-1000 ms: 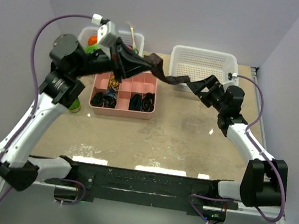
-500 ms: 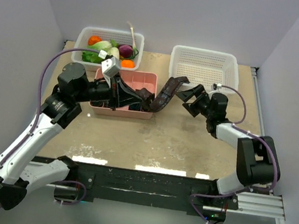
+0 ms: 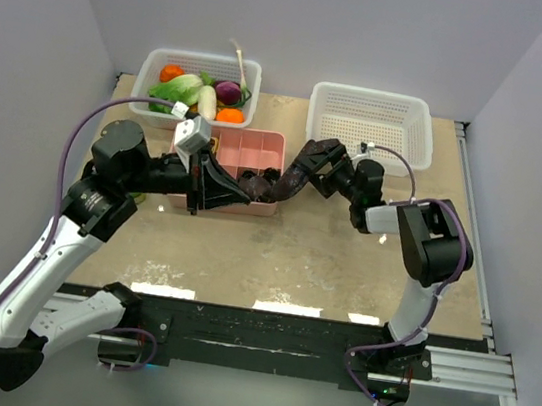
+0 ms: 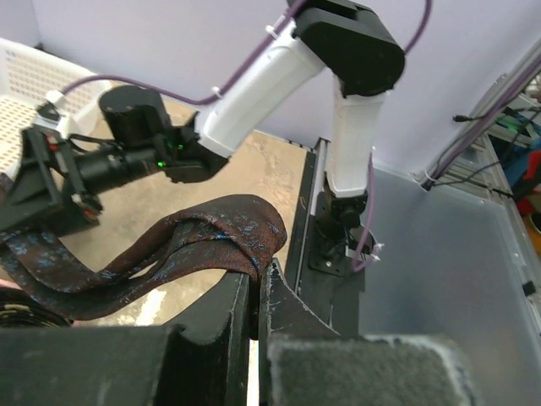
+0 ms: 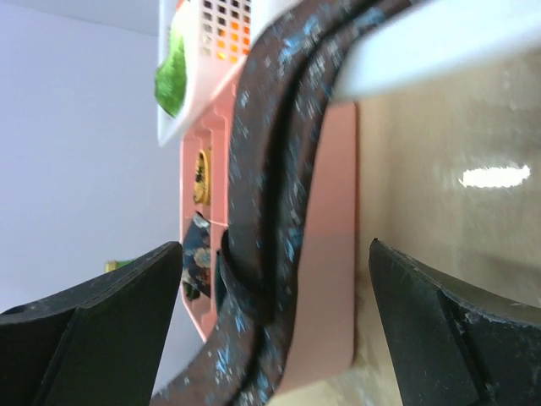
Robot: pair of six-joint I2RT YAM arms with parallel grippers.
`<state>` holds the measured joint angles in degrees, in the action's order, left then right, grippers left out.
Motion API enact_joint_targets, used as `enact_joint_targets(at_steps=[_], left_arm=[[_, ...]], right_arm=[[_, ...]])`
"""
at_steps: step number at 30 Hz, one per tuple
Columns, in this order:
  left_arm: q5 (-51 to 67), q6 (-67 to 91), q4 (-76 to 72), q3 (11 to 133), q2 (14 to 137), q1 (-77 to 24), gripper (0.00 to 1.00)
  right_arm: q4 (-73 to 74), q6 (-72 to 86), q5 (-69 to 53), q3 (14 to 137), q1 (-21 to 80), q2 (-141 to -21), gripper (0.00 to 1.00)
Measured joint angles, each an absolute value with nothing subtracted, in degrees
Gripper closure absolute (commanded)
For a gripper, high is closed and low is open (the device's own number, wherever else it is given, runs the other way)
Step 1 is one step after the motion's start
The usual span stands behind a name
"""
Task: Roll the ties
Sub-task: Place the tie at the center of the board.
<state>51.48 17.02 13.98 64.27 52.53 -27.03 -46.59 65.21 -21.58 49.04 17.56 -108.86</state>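
A dark maroon tie (image 3: pixel 295 176) with blue flecks hangs folded from my left gripper (image 3: pixel 248 197) across the right end of the pink tray (image 3: pixel 244 144) toward my right gripper (image 3: pixel 322 170). In the left wrist view my left gripper (image 4: pixel 255 275) is shut on a fold of the tie (image 4: pixel 169 245). In the right wrist view my right gripper (image 5: pixel 275 247) is open wide, and the doubled tie (image 5: pixel 270 127) runs between its fingers without touching them. Small rolled ties (image 5: pixel 199 245) sit in the tray's compartments.
A white basket of vegetables (image 3: pixel 201 92) stands at the back left. A white basket (image 3: pixel 368 121) stands at the back right, just behind my right gripper. The pink tray's wall (image 5: pixel 334 254) is close under the tie.
My left arm came down and toward the near side of the tray with the tie. My right gripper moved left up to the tie. The tie now hangs lower and slacker.
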Motion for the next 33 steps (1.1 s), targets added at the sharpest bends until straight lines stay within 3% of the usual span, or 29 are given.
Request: enact_joint_targets(at_steps=[6, 18, 20, 25, 26, 33], left_arm=[[56.03, 16.88, 17.30, 64.79, 51.48, -27.03, 1.00], [67.85, 18.76, 17.65, 70.39, 48.51, -27.03, 1.00], [69.71, 19.14, 17.41, 71.26, 48.66, -27.03, 1.00], [72.55, 21.47, 16.01, 71.46, 48.53, -27.03, 1.00], [73.14, 22.00, 15.27, 71.44, 48.47, -27.03, 1.00], [77.76, 29.45, 5.85, 68.79, 46.44, -27.00, 1.00]], right_arm=[[-51.35, 68.16, -21.47, 51.83, 17.56, -113.51, 0.35], [-53.54, 70.94, -20.88, 52.88, 16.40, -114.69, 0.39], [-53.47, 70.96, -20.91, 53.32, 16.03, -114.69, 0.46], [-53.93, 71.31, -20.95, 54.85, 15.68, -114.69, 0.85], [-54.02, 71.44, -21.04, 55.00, 15.68, -114.69, 0.89], [-54.87, 71.94, -22.46, 55.53, 15.75, -114.63, 0.94]])
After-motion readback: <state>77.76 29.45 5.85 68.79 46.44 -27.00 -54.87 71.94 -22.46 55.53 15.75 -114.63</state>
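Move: The left gripper already holds one end of the tie, high up; the open board centre lies about 9 cm ahead of this hand, 8 to its right and 38 below. The tie's trailing part is roughly 31 cm ahead, 19 right and 25 below it, just 4 cm ahead, 2 left and 1 above the open right gripper. From that right hand, the pink tray is 4 cm back and 27 left, the empty basket 14 ahead and 6 right, both a little lower. Ease the right gripper about 4 cm forward, then up some 3 cm, onto the trailing part of the tie and shut its wide-open fingers to pinch it. Meanwhile draw the left gripper back about 12 cm and up 6, away from the right one, turning it some 25 degrees clockwise and keeping its pinch on the tie's other end. ##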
